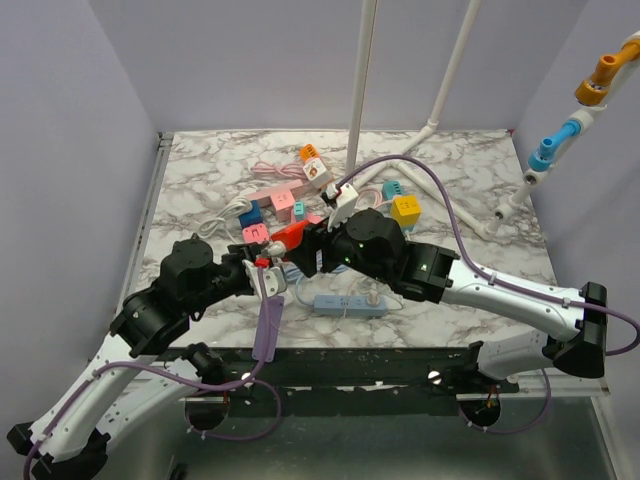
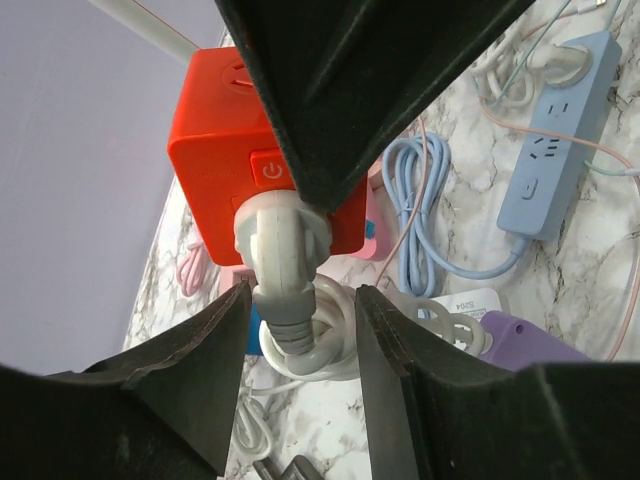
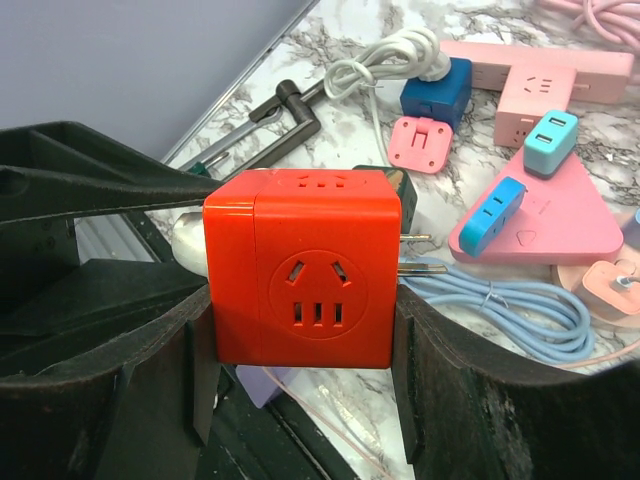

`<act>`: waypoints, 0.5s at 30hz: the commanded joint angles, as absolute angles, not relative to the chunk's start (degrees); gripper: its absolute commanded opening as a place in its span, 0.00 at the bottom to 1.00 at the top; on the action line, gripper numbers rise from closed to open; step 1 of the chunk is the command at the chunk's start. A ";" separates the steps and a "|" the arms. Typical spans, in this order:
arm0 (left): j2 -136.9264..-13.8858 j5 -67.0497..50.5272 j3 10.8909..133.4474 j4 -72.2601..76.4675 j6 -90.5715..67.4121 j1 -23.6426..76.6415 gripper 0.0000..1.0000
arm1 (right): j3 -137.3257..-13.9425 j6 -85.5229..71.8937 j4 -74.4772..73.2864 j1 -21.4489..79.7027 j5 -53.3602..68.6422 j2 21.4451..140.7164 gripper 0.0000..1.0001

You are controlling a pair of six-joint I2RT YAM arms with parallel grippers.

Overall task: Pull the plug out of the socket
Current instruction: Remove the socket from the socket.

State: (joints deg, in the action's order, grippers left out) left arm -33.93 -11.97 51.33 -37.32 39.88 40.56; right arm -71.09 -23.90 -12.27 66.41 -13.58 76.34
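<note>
The socket is a red cube [image 3: 300, 275], held above the table with my right gripper [image 3: 300, 320] shut on its two sides. Two bare metal prongs stick out of its right face. A white plug with a grey collar [image 2: 283, 260] sits in the cube [image 2: 225, 150] just under its power button, and its white cable loops down below. My left gripper [image 2: 302, 295] straddles the plug's collar; its left finger is close against it and a gap shows on the right. In the top view both grippers meet at the cube [image 1: 288, 235].
On the marble lie a light blue power strip [image 1: 350, 305], a purple strip [image 1: 267, 325] by the front edge, pink sockets [image 1: 280, 198], a yellow cube [image 1: 405, 210], an orange one [image 1: 310, 153] and coiled cables. A white stand [image 1: 360, 80] rises at the back.
</note>
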 commanded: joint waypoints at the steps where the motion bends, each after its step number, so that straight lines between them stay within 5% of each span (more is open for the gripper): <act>1: -34.69 -9.53 51.50 -36.90 40.31 41.26 0.47 | -74.99 -25.92 -6.06 66.92 -14.89 76.23 0.12; 8: -37.44 -8.76 53.21 -34.26 42.57 41.23 0.37 | -76.51 -26.28 -7.69 68.15 -14.12 78.12 0.12; 15: -38.94 -8.88 54.58 -35.24 43.16 41.31 0.00 | -74.44 -25.29 -7.82 68.66 -17.56 76.50 0.11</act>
State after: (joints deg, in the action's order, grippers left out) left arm -38.76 -8.51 52.88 -36.38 42.15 40.95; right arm -73.12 -24.77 -13.43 67.29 -16.51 78.32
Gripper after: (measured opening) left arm 0.200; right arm 0.656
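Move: The plug sits in the left-near face of the red socket, about 2 cm ahead of the left hand, 1 cm to its right and level with it. The red socket is some 6 cm ahead and 4 cm right of that hand. On the table about 22 cm below it, the blue cord coil lies 4 cm ahead and 10 cm right, the blue power strip 2 cm back and 15 cm right. From the right hand, which already grips the socket, the plug is 4 cm back and 3 cm left. The left fingers shut on the white plug from both sides, pinching its body near the cord end as the hand eases forward about 2 cm towards the socket; their closing effort rises at the end. The right hand keeps its grip on the red socket and holds it nearly in place, wandering by less than a centimetre. ##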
